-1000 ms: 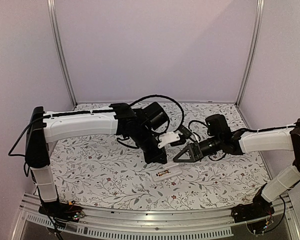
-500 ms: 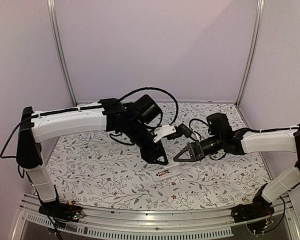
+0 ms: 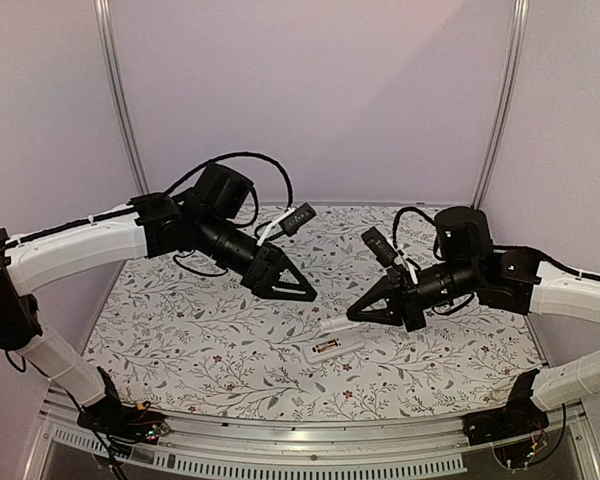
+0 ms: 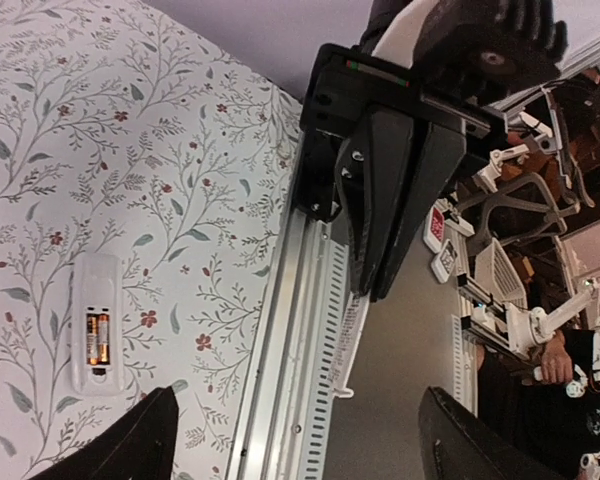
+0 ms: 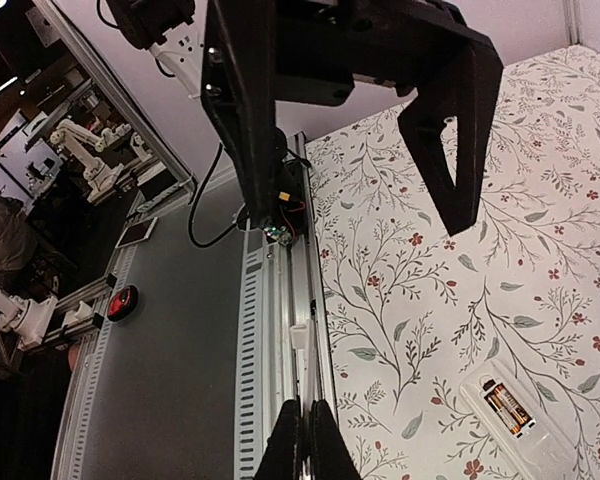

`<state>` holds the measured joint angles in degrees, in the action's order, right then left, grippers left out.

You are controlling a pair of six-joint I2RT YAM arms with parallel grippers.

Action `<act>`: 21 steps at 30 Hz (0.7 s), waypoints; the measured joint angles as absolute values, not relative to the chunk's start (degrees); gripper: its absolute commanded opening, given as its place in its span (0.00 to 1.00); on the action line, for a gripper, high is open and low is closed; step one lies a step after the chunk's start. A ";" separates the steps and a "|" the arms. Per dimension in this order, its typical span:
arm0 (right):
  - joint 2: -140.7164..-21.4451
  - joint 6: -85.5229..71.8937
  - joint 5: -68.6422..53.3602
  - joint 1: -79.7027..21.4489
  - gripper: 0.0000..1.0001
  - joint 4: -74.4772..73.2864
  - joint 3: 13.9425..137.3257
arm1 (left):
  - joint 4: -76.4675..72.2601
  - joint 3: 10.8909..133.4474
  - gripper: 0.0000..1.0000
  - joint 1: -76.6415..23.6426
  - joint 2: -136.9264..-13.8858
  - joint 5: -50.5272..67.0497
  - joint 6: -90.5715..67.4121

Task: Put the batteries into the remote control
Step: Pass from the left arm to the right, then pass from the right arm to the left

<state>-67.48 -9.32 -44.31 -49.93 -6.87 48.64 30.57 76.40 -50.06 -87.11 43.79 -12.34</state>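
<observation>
The remote control [image 3: 336,347] lies back-up on the flowered cloth near the front, its recess uncovered, with the two batteries [image 3: 327,347] side by side inside. The left wrist view shows this remote control [image 4: 94,325] and its batteries [image 4: 97,338], and so does the right wrist view: remote control [image 5: 520,415], batteries [image 5: 505,408]. My right gripper [image 3: 352,316] hovers high above the table, shut on a thin white cover plate [image 3: 337,325], seen edge-on [image 5: 302,372] between its fingers [image 5: 290,445]. My left gripper [image 3: 302,292] hangs open and empty up to the left, with its fingertips [image 4: 145,440] far apart.
An aluminium rail [image 3: 310,440] runs along the table's near edge. Pale walls and two metal posts [image 3: 122,110] close in the back and sides. Both arm bases sit at the front corners.
My left gripper opened, let go of the white cover plate and drew back up to the left. My right gripper shut on the plate and carried it up.
</observation>
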 measured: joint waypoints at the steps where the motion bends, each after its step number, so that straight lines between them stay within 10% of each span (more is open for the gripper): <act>1: -66.54 -7.51 -42.81 -51.16 0.00 -7.99 49.15 | 29.43 75.50 0.77 -49.98 -87.07 45.78 -14.20; 21: -63.70 10.07 -31.48 -62.33 0.00 -21.32 61.10 | 5.32 64.25 0.60 -53.93 -85.52 68.07 -36.38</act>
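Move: The battery cover, held out by its end in the right fingers, has its middle some 5 cm back and 5 cm to the right of the open left hand, about 2 cm lower. Its middle lies roughly 3 cm to the left of the right hand, level fore and aft and 1 cm below. The remote control with its batteries lies on the table, about 4 cm ahead of the left hand, 5 cm to its right and 24 cm below. The empty left hand draws back about 8 cm and, after a slight dip, rises some 2 cm towards the free end of the battery cover, rolling its forward side down over 20 degrees and turning its fingers clockwise; they narrow partway but stay open, short of gripping. Meanwhile the right hand keeps its pinch on the cover, lifts it about 6 cm while drawing back 5 cm, and rolls it the opposite way, forward side up, presenting its free end to the left gripper. ##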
